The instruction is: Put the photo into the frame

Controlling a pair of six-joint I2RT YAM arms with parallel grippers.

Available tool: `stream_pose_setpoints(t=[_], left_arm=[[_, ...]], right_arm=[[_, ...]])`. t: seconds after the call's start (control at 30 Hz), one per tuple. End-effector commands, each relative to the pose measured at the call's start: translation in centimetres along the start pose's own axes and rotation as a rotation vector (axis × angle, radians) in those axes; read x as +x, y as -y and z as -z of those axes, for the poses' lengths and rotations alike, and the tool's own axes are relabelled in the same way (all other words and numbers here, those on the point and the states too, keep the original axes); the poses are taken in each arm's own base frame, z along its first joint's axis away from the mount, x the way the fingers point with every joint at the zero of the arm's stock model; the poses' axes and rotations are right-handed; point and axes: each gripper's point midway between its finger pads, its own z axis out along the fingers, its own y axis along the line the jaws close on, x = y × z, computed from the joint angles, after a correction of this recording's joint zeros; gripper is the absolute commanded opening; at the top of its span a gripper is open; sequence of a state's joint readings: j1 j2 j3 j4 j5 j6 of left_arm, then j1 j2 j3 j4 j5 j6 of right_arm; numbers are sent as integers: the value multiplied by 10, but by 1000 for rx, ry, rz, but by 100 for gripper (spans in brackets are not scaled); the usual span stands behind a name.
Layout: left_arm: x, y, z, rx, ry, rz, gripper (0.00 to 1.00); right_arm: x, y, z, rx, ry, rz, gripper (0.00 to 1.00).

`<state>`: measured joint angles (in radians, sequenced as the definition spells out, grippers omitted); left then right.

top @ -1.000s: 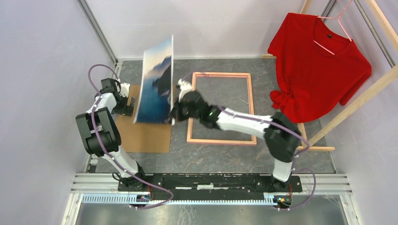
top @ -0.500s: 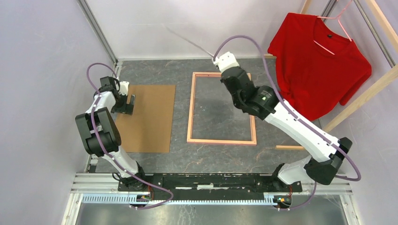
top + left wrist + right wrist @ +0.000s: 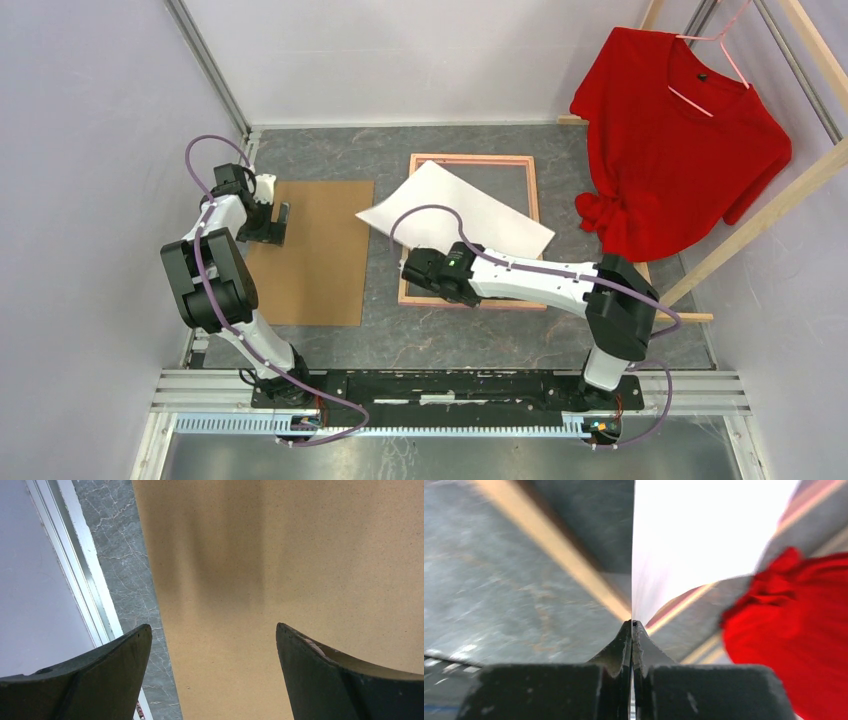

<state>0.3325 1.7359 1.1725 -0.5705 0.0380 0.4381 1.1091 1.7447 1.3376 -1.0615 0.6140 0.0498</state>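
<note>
The photo (image 3: 455, 208) hangs tilted over the frame (image 3: 531, 185) with its plain white back up; the picture side is hidden. My right gripper (image 3: 428, 262) is shut on the photo's near edge, low over the frame's near part. In the right wrist view the fingertips (image 3: 632, 625) pinch the thin sheet, and the photo's white back (image 3: 704, 540) spreads up and to the right. My left gripper (image 3: 278, 222) stands open over the left edge of the brown backing board (image 3: 320, 260). Nothing lies between the left gripper's (image 3: 214, 627) fingers.
A red shirt (image 3: 680, 140) hangs on a wooden rack (image 3: 760, 215) at the back right, close to the frame's right side. The shirt (image 3: 794, 630) also fills the right of the right wrist view. Pale walls close in the left and back.
The right arm swung the photo from upright beside the backing board, up past the back wall, and down over the frame, white side up. The left arm has not moved.
</note>
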Motion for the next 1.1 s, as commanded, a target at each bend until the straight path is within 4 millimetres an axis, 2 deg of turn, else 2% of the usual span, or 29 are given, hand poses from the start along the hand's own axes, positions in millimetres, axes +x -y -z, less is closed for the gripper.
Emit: stream_pose_setpoints(t=[0.0,0.2,0.23,0.33,0.47,0.67,0.8,1.07], left_arm=[[-9,1,4,15,41,31,100],[-3,2,0,12,34,24,100],[-3,3,0,13,33,24,100],[-1,4,0,15,31,25,100],[-1,2,1,6,29,16,100],[-1,1,2,3,30,13,100],[0,0,2,0,24,12,100],[1,-1,3,-11,23,2,100]], right_arm=[[-11,-69,18,-384,92,-156,0],[-46,-120,40,-672,31,-333,0],[-54,-120,42,-676,29,-383,0],[-73,-104,39,-649,44,-593,0],[-82,-82,22,-612,-2,-897,0],[-115,-59,18,-568,112,-1172,0],[-131,-50,16,-548,133,-1280,0],[-130,-31,4,-434,170,-1385,0]])
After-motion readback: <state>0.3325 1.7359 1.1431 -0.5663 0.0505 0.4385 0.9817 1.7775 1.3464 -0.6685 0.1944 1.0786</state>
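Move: The photo, already pinched by its near corner in the right fingers and white side up, slants across the wooden frame, whose middle lies about 12 cm ahead of the right hand, 3 cm to its left and 10 cm below. The brown board is some 38 cm left of that hand and 8 cm ahead; the red shirt's knot is roughly 27 cm right and 17 cm ahead. From the left hand the frame is about 47 cm to the right, level with it fore and aft. The photo is kept pinched at its corner while the right hand first swings back about 7 cm and sinks some 4 cm, then sweeps left and comes forward again, ending about 13 cm left of its start, by the frame's near-left corner. On the way the wrist turns clockwise by more than 50 degrees, swinging the sheet round; the fingers stay shut. ##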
